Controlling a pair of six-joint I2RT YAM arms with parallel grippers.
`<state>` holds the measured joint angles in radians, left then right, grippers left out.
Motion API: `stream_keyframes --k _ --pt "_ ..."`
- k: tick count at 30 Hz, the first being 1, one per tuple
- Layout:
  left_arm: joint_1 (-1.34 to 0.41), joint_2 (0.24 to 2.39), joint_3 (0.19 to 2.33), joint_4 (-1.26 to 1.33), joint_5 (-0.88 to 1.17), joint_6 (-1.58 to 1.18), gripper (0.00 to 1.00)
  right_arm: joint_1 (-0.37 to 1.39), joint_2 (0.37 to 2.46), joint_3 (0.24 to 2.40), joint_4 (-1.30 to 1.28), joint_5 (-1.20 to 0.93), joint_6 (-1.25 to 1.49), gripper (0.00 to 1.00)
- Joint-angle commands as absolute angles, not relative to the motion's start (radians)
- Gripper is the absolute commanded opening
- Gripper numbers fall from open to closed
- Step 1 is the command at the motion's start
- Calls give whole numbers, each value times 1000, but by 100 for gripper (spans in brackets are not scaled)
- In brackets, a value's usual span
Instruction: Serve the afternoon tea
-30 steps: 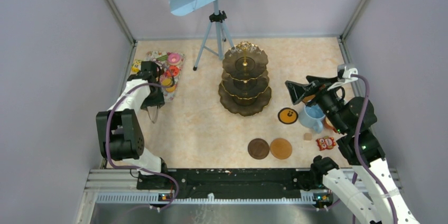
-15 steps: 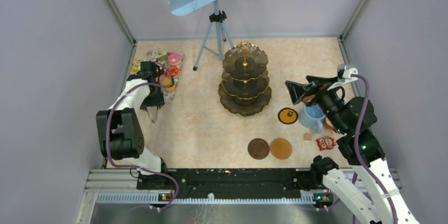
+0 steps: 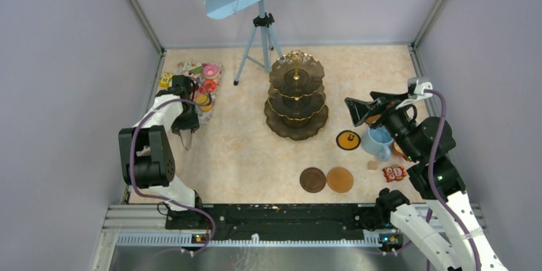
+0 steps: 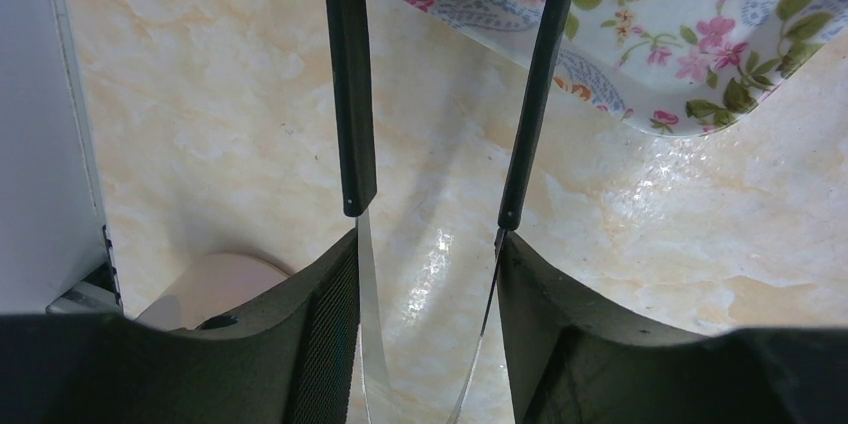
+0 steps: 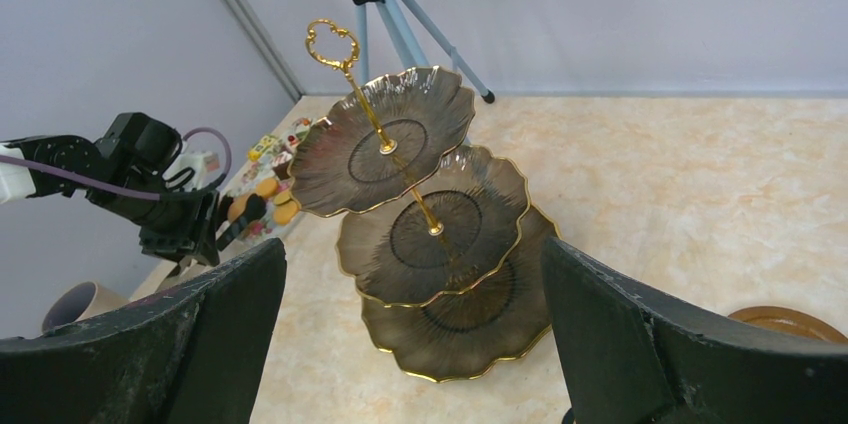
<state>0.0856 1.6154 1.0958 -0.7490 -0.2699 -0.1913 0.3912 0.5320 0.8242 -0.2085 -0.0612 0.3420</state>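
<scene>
The dark three-tier stand (image 3: 296, 95) (image 5: 430, 234) rises at mid-table, its tiers bare. Small cakes and orange tarts (image 3: 206, 87) (image 5: 262, 206) lie on the floral mat (image 3: 192, 68) (image 4: 700, 54) at the far left. My left gripper (image 3: 187, 124) (image 4: 428, 244) is shut on black tongs (image 4: 350, 94), whose arms reach toward the mat's edge. At the right, my right gripper (image 3: 361, 110) (image 5: 412, 249) hangs open and holds nothing, beside the light blue mug (image 3: 377, 142). Three round coasters (image 3: 312, 179) (image 3: 339, 179) (image 3: 348, 139) lie in front of the stand.
A tripod (image 3: 259, 34) carrying a light blue board stands behind the stand. A red packet (image 3: 394, 172) and a small cube (image 3: 372, 165) lie near the right arm. A pale round rim (image 4: 215, 289) shows by the left wall (image 4: 40, 124).
My left arm has hardly moved. The right arm has not moved.
</scene>
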Motion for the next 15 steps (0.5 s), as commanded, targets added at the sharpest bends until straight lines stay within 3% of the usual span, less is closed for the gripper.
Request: stream_keyframes --k 1,11,15 --pt "92 1576 1125 -725 -278 -195 50 405 545 851 -178 -58 339 95" --pt "70 1408 1125 -790 -224 -183 45 405 561 879 -216 -34 311 95" --pt "-116 1311 1074 -819 -189 -226 44 404 564 892 -239 -5 291 95"
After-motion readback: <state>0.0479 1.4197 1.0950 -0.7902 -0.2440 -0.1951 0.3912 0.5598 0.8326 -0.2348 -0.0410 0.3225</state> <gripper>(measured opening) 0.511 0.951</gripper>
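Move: The left hand already holds the tongs round an orange bun about 11 cm ahead of it and some 4 cm below. The tiered stand is roughly 44 cm to its right and 5 cm farther out. Two orange cookies lie about 12 cm ahead and 4 cm right, and the floral tray's middle is 18 cm ahead. From the right hand the stand is some 19 cm left, 13 cm ahead and 20 cm below. Straight up, after a brief hold, the left hand lifts about 5 cm, the tong tips swinging forward and up by some 10 degrees. Its fingers keep their grip and squeeze the tongs slightly tighter round the bun; only at the end does the hand begin to veer right, towards the tiered stand. ##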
